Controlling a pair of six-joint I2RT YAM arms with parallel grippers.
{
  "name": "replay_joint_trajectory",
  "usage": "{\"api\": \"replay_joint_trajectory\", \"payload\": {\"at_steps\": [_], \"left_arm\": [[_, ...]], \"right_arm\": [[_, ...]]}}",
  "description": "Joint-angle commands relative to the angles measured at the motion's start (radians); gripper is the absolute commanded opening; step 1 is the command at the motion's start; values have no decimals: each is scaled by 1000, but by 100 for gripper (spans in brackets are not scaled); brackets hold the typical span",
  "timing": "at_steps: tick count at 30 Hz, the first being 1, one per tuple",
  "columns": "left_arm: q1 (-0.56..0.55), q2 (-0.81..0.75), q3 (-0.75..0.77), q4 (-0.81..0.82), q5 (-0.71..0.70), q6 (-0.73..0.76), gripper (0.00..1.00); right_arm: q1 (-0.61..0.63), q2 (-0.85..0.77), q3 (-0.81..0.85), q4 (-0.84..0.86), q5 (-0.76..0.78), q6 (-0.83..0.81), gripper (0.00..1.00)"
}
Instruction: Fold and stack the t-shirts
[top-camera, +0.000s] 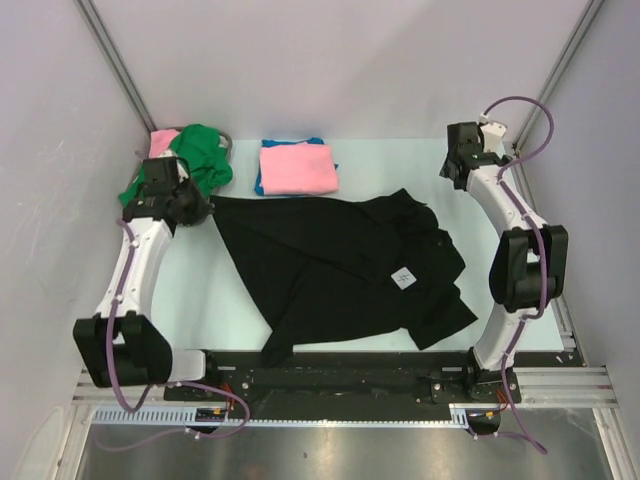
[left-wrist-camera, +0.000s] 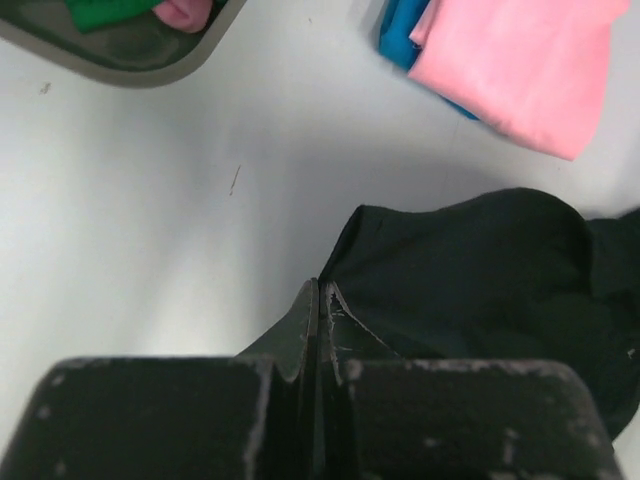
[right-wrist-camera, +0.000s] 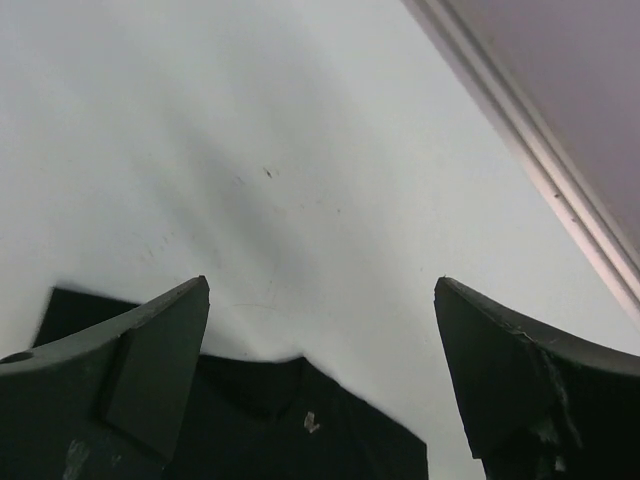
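A large black t-shirt lies spread and crumpled across the middle of the table, its small white label facing up. My left gripper is at the shirt's far left corner, shut on the black cloth; its fingertips are pressed together. My right gripper hovers at the back right, open and holding nothing, with the black shirt's edge just below it. A folded pink t-shirt rests on a blue one. A green t-shirt lies bunched at the back left.
A grey tray at the back left holds the green cloth and a pink one. The folded pink shirt on blue lies beyond the left gripper. A wall rail runs close past the right gripper.
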Motion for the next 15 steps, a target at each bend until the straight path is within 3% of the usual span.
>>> {"api": "replay_joint_trajectory", "payload": {"at_steps": [1,7,11,15], "left_arm": [[49,-112,-25,-63,29,64,0],[58,-391,-270,15,57,-56,0],[81,-430,-291,-12,-12,-61,0],[181,-437,-300,-6,69,-67,0]], "right_arm": [[-49,128,31,-19,-134,15,100],[-17,192,28,-52,-227,38,100],[-9,166,-41,4,-257,37,100],[2,153,-38,-17,-274,26,100]]}}
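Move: The black t-shirt's left corner is already pinched in the left hand, some 18 cm above the table; the laundry basket lies about 19 cm ahead and 12 cm left of this hand, the pink shirt stack about 22 cm ahead and 18 cm right. The t-shirt's far right corner, by the collar tag, lies about 55 cm right and 9 cm ahead. From the open right hand that corner is about 6 cm left, 2 cm back and 16 cm below; the white print is about 17 cm back and 19 cm left. The black t-shirt's left corner, still pinched in the shut left fingers, is drawn about 9 cm straight back at nearly constant height, away from the basket and pink stack. Meanwhile the right hand, wide open and empty, drops about 12 cm towards the t-shirt's far right corner by the collar tag, then drifts some 4 cm left, its fingers tipping down roughly 20 degrees and not closing. ##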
